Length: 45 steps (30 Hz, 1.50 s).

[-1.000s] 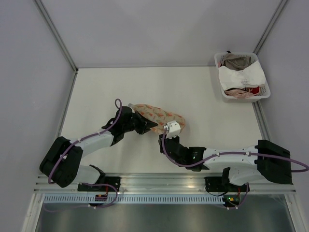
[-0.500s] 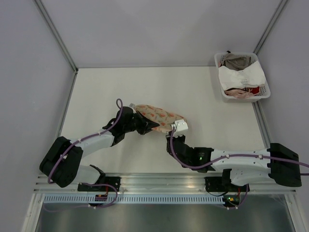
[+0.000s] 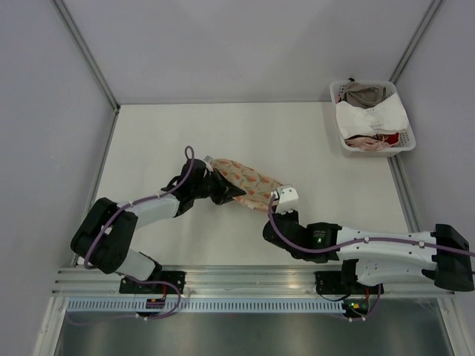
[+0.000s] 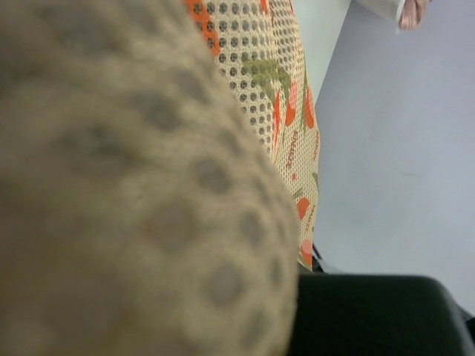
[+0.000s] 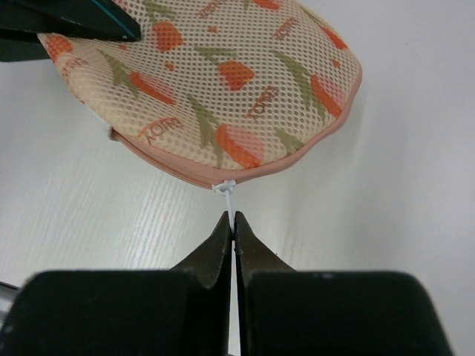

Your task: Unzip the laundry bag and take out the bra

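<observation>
The laundry bag [image 3: 249, 180] lies mid-table, a cream mesh pouch with orange and green print and pink zip edging. My left gripper [image 3: 223, 190] is shut on its left end. The mesh [image 4: 148, 185] fills the left wrist view, with one black finger [image 4: 371, 315] at the lower right. My right gripper [image 5: 233, 226] is shut on the white zip pull [image 5: 228, 194] at the pouch's near edge [image 5: 215, 81]. In the top view the right gripper [image 3: 273, 202] sits at the bag's near right corner. The bra is hidden.
A white slatted basket [image 3: 343, 137] stands at the far right corner, holding a white padded garment [image 3: 371, 115] and beige and pink garments. Grey walls close in the table on the left, back and right. A metal rail runs along the near edge.
My right gripper has moved right along the bag's near edge with the zip pull. The bag has stretched and turned slightly. My left arm has shifted a little farther back.
</observation>
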Tool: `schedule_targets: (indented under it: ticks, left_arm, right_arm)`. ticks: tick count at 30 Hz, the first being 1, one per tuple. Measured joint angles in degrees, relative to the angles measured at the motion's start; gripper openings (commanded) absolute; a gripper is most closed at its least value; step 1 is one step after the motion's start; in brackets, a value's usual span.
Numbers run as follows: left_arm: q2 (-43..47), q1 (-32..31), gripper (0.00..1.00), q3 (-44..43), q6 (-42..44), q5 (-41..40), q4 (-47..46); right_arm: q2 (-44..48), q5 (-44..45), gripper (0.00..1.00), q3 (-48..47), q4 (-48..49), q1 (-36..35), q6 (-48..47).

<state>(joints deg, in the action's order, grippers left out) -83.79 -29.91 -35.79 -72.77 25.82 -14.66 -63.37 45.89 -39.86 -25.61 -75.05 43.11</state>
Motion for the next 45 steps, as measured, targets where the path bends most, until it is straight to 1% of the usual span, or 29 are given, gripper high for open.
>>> schedule_targets:
  ticks: [3, 7, 8, 9, 10, 11, 13, 16, 19, 20, 22, 24, 27, 31, 33, 36, 43, 45]
  left_arm:
    - [-3.34, 0.79, 0.02, -3.76, 4.76, 4.39, 0.46]
    - [-10.84, 1.9, 0.03, -13.44, 13.66, 12.63, 2.71]
    - [-13.31, 1.95, 0.08, -17.03, 16.63, 15.17, 4.57]
    - [-15.04, 1.95, 0.37, -19.56, 18.71, 16.83, 5.51]
    - [-17.07, 1.92, 0.56, -22.25, 21.46, 18.73, 6.12]
    - [-18.75, 1.92, 0.99, -24.59, 23.63, 19.87, 6.69]
    - [-21.4, 2.54, 1.0, -28.24, 26.29, 20.26, 7.8]
    - [-22.77, 3.61, 1.0, -30.71, 29.27, 18.27, 10.95]
    - [-21.79, 4.02, 1.0, -30.45, 30.18, 13.16, 15.15]
    - [-20.35, 4.0, 1.0, -29.18, 30.16, 10.25, 16.52]
    - [-15.23, 3.93, 1.0, -24.39, 29.4, 5.84, 19.37]
    - [-6.95, 3.43, 1.0, -17.16, 27.65, 2.71, 20.96]
    - [6.29, 0.7, 1.0, -7.61, 23.71, 1.09, 21.86]
    - [19.52, -3.26, 1.0, 3.74, 15.65, 0.79, 18.05]
    - [23.06, -3.41, 1.0, 8.33, 11.56, 0.66, 15.58]
    - [22.08, -3.63, 1.0, 9.7, 8.0, 0.61, 13.6]
    - [14.14, -5.35, 1.0, 8.85, 2.08, -0.87, 5.11]
    - [11.21, -6.12, 1.0, 7.08, 1.49, -0.9, 4.28]
  right_arm:
    - [0.63, 0.07, 0.0, -0.37, -4.02, 0.07, 1.68]
    - [0.63, 0.11, 0.0, -0.66, -7.78, 0.22, 4.17]
    - [0.66, 0.13, 0.01, -0.74, -8.57, 0.26, 4.87]
    - [0.72, 0.28, 0.0, -0.81, -9.09, 0.35, 5.29]
    - [0.85, 0.37, 0.0, -0.83, -9.35, 0.37, 5.66]
    - [1.03, 0.42, 0.01, -0.83, -9.94, 0.42, 5.84]
    - [1.42, 0.39, 0.01, -0.83, -11.45, 0.42, 6.03]
    - [1.25, 0.31, 0.01, -0.83, -12.22, 0.42, 6.08]
    - [-0.26, 0.26, 0.0, -0.85, -11.5, 0.42, 5.86]
    - [-1.07, 0.22, 0.0, -0.87, -10.95, 0.42, 5.53]
    - [-2.8, -0.13, 0.0, -0.87, -9.64, 0.44, 4.85]
    - [-4.55, -0.94, 0.01, -0.9, -7.48, 0.44, 3.87]
    - [-6.82, -2.51, 0.0, -0.9, -3.21, 0.74, 1.92]
    - [-9.62, -6.67, 0.0, -0.9, 4.55, 1.77, -1.2]
    - [-10.86, -8.72, 0.01, -0.9, 8.33, 2.36, -2.56]
    - [-12.85, -11.08, 0.0, -0.9, 12.24, 2.84, -4.0]
    - [-14.86, -14.97, 0.0, -0.9, 16.83, 2.91, -5.88]
    - [-14.88, -15.52, 0.0, -0.9, 17.7, 2.91, -6.1]
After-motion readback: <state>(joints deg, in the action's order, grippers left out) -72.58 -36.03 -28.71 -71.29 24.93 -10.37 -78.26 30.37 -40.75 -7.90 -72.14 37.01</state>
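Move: The bag's zip pull, already pinched by its white cord in the right fingers, has its slider about 2 cm ahead of the right hand. From the left hand, which grips the bag's near edge, that slider is roughly 10 cm to the right and 5 cm back, at much the same height. The laundry bag's middle lies some 9 cm ahead and 9 cm left of the right hand, and about 3 cm lower. Still gripping the bag, the left hand swings about 8 cm forward and 5 cm right, rising slightly and turning some 25 degrees clockwise, opens wide to let the mesh go, then sweeps back about 16 cm and somewhat left, ending with spread fingers close by the zip end. The right hand keeps its pinch on the pull throughout, first easing about 3 cm right, then carrying the pull about 10 cm left and a little down towards the open left gripper while turning some 15 degrees counter-clockwise. ##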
